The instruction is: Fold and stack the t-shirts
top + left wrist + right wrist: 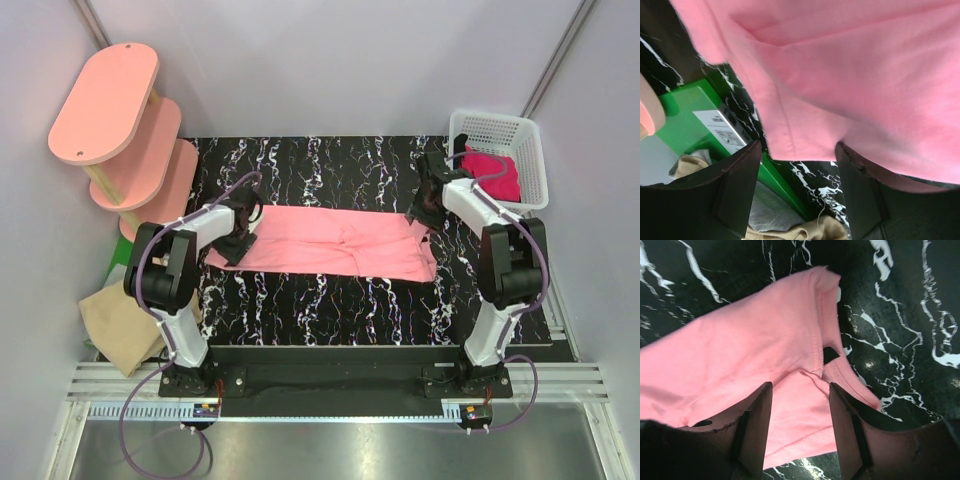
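Observation:
A salmon-pink t-shirt (330,242) lies spread in a long band across the middle of the black marbled table (330,310). My left gripper (240,236) is at the shirt's left end. In the left wrist view it (800,152) stands open, the shirt's hem (805,135) just past the fingertips and bare table between them. My right gripper (426,205) is over the shirt's right end. In the right wrist view it (801,390) is open above the pink cloth (740,360), gripping nothing. A magenta-red t-shirt (494,172) lies in the white basket (525,130). A tan t-shirt (120,322) lies crumpled off the table's left side.
A pink oval shelf unit (120,130) stands at the back left. A green box (685,120) sits beside the table's left edge, next to the tan cloth (805,231). The basket stands at the table's far right corner.

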### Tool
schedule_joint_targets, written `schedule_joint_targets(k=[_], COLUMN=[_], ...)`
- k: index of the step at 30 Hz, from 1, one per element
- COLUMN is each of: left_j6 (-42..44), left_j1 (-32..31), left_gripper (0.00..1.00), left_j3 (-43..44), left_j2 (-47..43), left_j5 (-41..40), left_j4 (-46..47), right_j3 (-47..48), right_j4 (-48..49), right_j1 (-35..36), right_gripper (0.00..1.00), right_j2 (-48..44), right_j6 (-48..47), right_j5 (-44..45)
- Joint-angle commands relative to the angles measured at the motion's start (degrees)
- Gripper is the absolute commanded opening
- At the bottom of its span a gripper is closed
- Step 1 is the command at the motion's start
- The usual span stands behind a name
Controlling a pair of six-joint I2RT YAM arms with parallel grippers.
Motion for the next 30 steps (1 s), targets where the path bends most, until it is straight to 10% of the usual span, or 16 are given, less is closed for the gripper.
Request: schedule_joint_targets(k=[1,17,30], left_j6=[1.05,-1.06,-3.08], left_j1=[0.31,0.40,0.31], left_gripper=[0.66,0.66,0.67], left_j3=[-6.11,-9.90,-7.97], left_j2=[-4.37,-11.58,-13.88], left_j5=[-2.96,-3.93,-2.26], left_j4=[3.03,0.84,-2.16], right_j3=[0.41,-15.05,-2.23], right_j4=[-0.78,4.58,-1.83], right_j1=[-0.06,8.11,36.66], right_gripper=[0.57,0.54,0.56], right_j2=[-6.51,-12.84,-6.62], right_j6=[-1.47,0.73,-15.35], right_j5=[5.11,-13.25,16.17])
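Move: The left hand's open fingers already rest on the t-shirt's left end, its near corner about 4 cm to the left and 1 cm back; the green box's label lies some 11 cm left and 2 cm ahead. From the right hand, open and empty, the middle of the t-shirt's near edge is roughly 13 cm back, 16 cm left and 4 cm below. The shirt's right near corner is about 14 cm back and 2 cm right, its centre crease 4 cm back and 19 cm left. Pressing on the cloth with open fingers, the left hand drags the t-shirt's left end back nearly 4 cm and slightly left, pauses, then lifts off by 2 to 3 cm. The open right hand rises about 5 cm, swings back and left while dipping to its starting height, then heads left with a slight rise towards the middle of the near edge, turning some 40 degrees counter-clockwise. ##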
